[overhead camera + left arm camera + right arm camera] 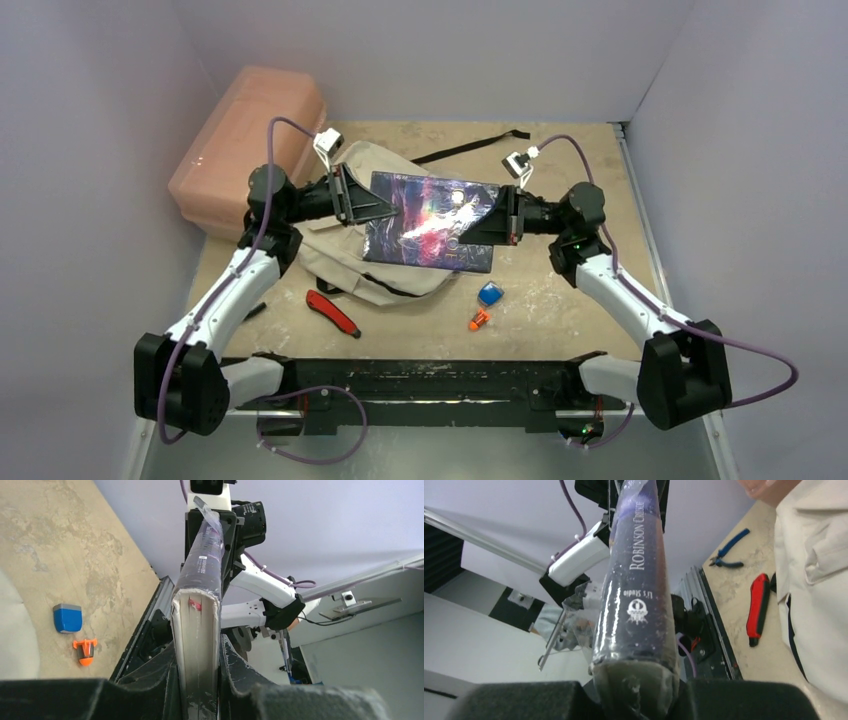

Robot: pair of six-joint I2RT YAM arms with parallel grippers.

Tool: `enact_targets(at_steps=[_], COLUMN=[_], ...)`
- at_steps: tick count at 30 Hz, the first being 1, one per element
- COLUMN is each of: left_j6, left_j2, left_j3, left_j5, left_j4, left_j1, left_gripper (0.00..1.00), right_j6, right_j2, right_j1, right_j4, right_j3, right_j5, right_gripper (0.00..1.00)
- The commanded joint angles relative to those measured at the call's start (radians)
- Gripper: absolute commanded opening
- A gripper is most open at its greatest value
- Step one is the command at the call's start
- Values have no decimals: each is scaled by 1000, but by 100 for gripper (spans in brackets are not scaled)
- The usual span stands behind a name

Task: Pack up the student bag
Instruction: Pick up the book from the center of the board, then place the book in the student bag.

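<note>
A shrink-wrapped book with a dark, colourful cover (432, 222) hangs level above the beige student bag (345, 268), which lies flat on the table. My left gripper (385, 207) is shut on the book's left edge; in the left wrist view the page edge (197, 630) runs up from between the fingers of this gripper (199, 680). My right gripper (482, 226) is shut on the book's right edge. In the right wrist view the spine (636, 595) sits clamped in this gripper (636, 690), with the bag (819, 580) to the right.
A pink plastic box (245, 140) stands at the back left against the wall. A red utility knife (332, 312) lies in front of the bag. A blue object (490, 293) and a small orange one (479, 320) lie front right. A black strap (470, 147) lies behind the book.
</note>
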Motion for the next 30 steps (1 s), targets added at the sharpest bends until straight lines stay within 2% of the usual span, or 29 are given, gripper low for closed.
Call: enact_targets(at_steps=[1,3,4,5,7,10,13,16,19,23,26,30], left_j6=[286,506,572,608,647,632,635,696,735,816,882,968], left_j2=[-62,-64,-62,-63,-76,-124,-167,-148,-74,95,272,462], left_j3=[131,238,274,297,321,283,238,257,268,326,421,545], left_j5=[-152,-360,-478,-563,-698,-825,-940,-1062,-1094,-1247,-1377,-1513], left_j4=[-490,-925,-1048,-1135,-1241,-1254,-1222,-1217,-1169,-1150,-1188,-1217], left_j1=[8,8,8,8,8,7,-59,-214,-360,-577,-696,-797], left_gripper=[15,41,49,61,72,82,83,83,82,83,84,84], right_j6=[-72,-207,-267,-333,-415,-474,-535,-586,-598,-604,-626,-666], right_j2=[3,4,4,4,0,-30,-74,-113,-155,-258,-365,-468], right_j1=[12,9,4,-9,-50,-139,-212,-230,-231,-230,-230,-231], right_j4=[-79,-278,-376,-472,-622,-765,-919,-1081,-1242,-1362,-1354,-1324], right_j3=[37,75,94,116,153,179,235,313,372,411,394,354], right_j5=[46,84,114,149,223,342,520,766,1086,1408,1507,1513], right_gripper=[0,0,0,0,0,0,0,0,0,0,0,0])
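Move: Both grippers still pinch the book by its ends; its middle is about 7 cm right of the left hand and 2 cm nearer the base, some 8 cm left of the right hand and 2 cm ahead. The bag's middle lies roughly 11 cm ahead of and 30 cm below the left hand, neither left nor right of it. The blue case is about 22 cm to the left hand's right, 5 cm back and 33 cm down. From the right hand the bag is some 15 cm ahead, 16 cm left and 28 cm down. Open the left gripper to let go of the book, draw it left and a little forward, then sweep it right and down, some 20 cm lower overall, tipping its fingers to point down over the bag's front right part. Keep the right grip shut on the book and carry it right, about 24 cm, swinging forward and down first, then back and up, while turning nearly 90 degrees clockwise. ##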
